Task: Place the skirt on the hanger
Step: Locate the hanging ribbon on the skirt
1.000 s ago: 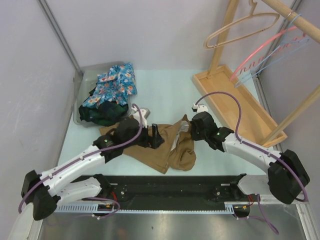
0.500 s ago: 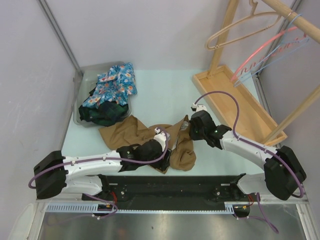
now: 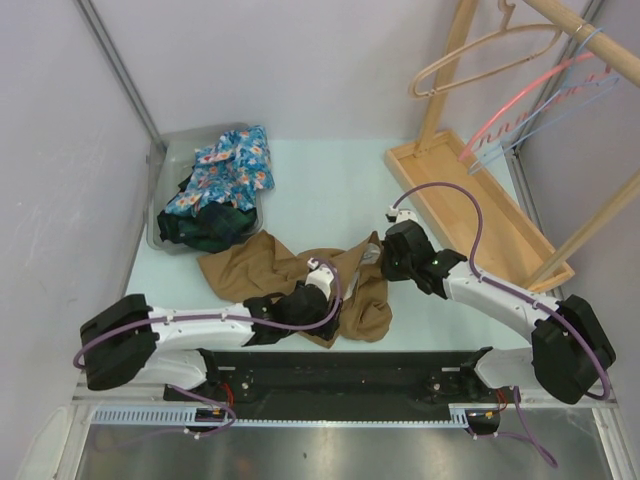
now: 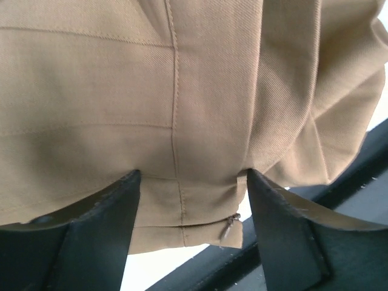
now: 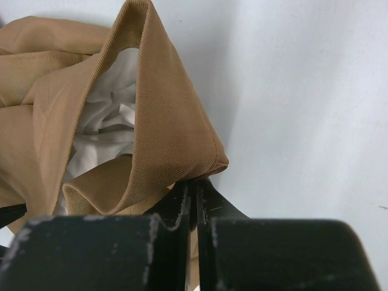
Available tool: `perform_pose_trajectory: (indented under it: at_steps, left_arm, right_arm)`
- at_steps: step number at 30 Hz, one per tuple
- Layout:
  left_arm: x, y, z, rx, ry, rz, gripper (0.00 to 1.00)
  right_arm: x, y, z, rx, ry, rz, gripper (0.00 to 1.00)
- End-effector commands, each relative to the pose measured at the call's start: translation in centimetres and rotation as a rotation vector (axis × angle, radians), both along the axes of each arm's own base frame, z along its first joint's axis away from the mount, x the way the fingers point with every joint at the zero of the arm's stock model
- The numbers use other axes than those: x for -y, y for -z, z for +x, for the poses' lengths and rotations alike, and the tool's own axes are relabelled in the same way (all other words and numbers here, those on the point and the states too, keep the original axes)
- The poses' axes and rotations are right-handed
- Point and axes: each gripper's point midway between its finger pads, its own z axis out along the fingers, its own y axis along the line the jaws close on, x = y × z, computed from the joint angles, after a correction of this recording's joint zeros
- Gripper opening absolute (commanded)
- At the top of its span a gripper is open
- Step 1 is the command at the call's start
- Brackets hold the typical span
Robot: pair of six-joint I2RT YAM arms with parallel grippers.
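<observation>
The tan skirt lies crumpled on the table in front of both arms. My left gripper is low at its near edge, open. In the left wrist view its dark fingers straddle the skirt's seamed hem beside a small zipper pull. My right gripper is shut on the skirt's right edge; in the right wrist view the jaws pinch a folded band of the skirt, with white lining showing. A wooden hanger hangs on the rack at the back right.
A grey bin of floral and dark clothes sits at the back left. The rack's wooden base tray lies at the right, with a pink hanger and a blue hanger above it. A black rail runs along the near edge.
My left arm has swung from the skirt's left part down to its near edge, and its jaws have narrowed a little. The right gripper has stayed shut on the skirt.
</observation>
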Motion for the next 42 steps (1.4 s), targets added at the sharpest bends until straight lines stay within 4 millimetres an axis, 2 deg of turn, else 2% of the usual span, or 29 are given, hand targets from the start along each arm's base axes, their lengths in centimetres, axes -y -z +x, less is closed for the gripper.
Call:
perform_pose_trajectory:
  at_steps: [1,3,5,8,9,11,12,16,17,18,19,23,24,26,28,31,32,33,34,37,42]
  left_arm:
    - [0.8,-1.5,-0.3,0.017,0.007,-0.105,0.76]
    - [0.4,-0.9,-0.4,0.010,0.006,-0.076,0.74]
    - [-0.5,0.7,-0.6,-0.009,0.013,-0.001,0.68]
    - [-1.8,2.1,-0.7,-0.017,0.006,0.081,0.42]
    - [-2.2,1.9,-0.2,0.001,-0.013,0.098,0.25]
    - [-3.0,1.7,-0.1,0.010,-0.030,0.127,0.14]
    - [-3.8,0.8,0.5,0.045,-0.066,0.145,0.08]
    - [-5.0,-2.9,1.8,0.125,-0.150,0.128,0.06]
    - [-4.9,-4.4,2.2,0.148,-0.162,0.104,0.05]
    - [-5.5,-5.0,2.2,0.155,-0.170,0.118,0.03]
    - [-5.9,-6.6,2.6,0.190,-0.195,0.089,0.02]
    - [-6.5,-10.7,3.1,0.261,-0.218,0.011,0.00]
    - [-6.7,-11.1,3.1,0.270,-0.220,0.002,0.00]
    - [-7.1,-12.6,3.4,0.298,-0.244,-0.026,0.00]
    - [-7.4,-13.0,3.5,0.307,-0.256,-0.023,0.00]
    - [-7.7,-13.9,3.9,0.325,-0.284,-0.024,0.00]
    - [-7.7,-14.3,4.1,0.330,-0.291,-0.026,0.00]
    - [-7.6,-14.4,4.1,0.332,-0.288,-0.032,0.00]
    - [-7.5,-14.6,4.2,0.335,-0.288,-0.034,0.00]
    - [-6.9,-14.7,4.2,0.333,-0.275,-0.054,0.00]
    - [-6.9,-14.5,4.3,0.327,-0.292,-0.055,0.00]
  right_arm:
    - [-0.5,-2.1,0.5,0.029,0.013,0.050,0.00]
    - [-0.6,-2.1,0.5,0.027,0.016,0.055,0.00]
    - [-0.6,-2.1,0.5,0.025,0.019,0.058,0.00]
    - [-0.6,-2.3,0.5,0.024,0.019,0.057,0.00]
    - [-0.5,-2.3,0.6,0.026,0.023,0.054,0.00]
    - [-0.2,-2.5,0.7,0.028,0.031,0.049,0.01]
    - [-0.1,-2.5,0.7,0.028,0.032,0.047,0.02]
    - [0.4,-2.7,0.3,0.035,0.028,0.035,0.21]
    - [0.4,-2.7,0.3,0.040,0.024,0.036,0.23]
    - [0.6,-2.9,0.1,0.044,0.020,0.036,0.24]
    - [0.7,-2.9,0.0,0.044,0.010,0.029,0.26]
    - [0.7,-3.9,-0.5,0.059,-0.014,0.043,0.26]
    - [0.8,-4.2,-0.6,0.060,-0.012,0.044,0.32]
    - [0.9,-6.1,-0.7,0.095,-0.012,0.066,0.44]
    - [1.1,-7.9,-0.9,0.119,-0.008,0.075,0.63]
    - [1.8,-10.2,-1.5,0.172,-0.012,0.085,0.75]
    - [2.0,-11.6,-1.7,0.207,-0.006,0.107,0.78]
    - [2.0,-11.9,-1.7,0.218,-0.003,0.114,0.85]
    - [2.0,-12.1,-1.8,0.223,-0.005,0.120,0.86]
    - [1.5,-11.4,-1.4,0.191,-0.001,0.110,0.86]
    - [0.8,-7.3,0.2,0.105,0.037,0.034,0.80]
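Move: The skirt's near waistband edge lies almost directly below my open left hand, about 2 cm down and perhaps 1 cm to its left. From that hand, the white lining shows some 9 cm ahead and 5 cm to the right. The far waistband corner, already pinched in my right fingers, is roughly 12 cm ahead and 9 cm right. From my right hand, the near waistband edge lies about 12 cm back, 10 cm left and 6 cm below; the wooden tray's middle is some 12 cm ahead and 19 cm right. I ease my left hand down and slightly left onto the near waistband edge, shut the fingers on it, then lift about 14 cm from that low point, drawing some 6 cm left and a little forward while the fingers tilt up and turn counter-clockwise. Once that pinch is made, my right hand opens, lets go of the far corner and rises roughly 11 cm, sinking slightly at the end, still open. ##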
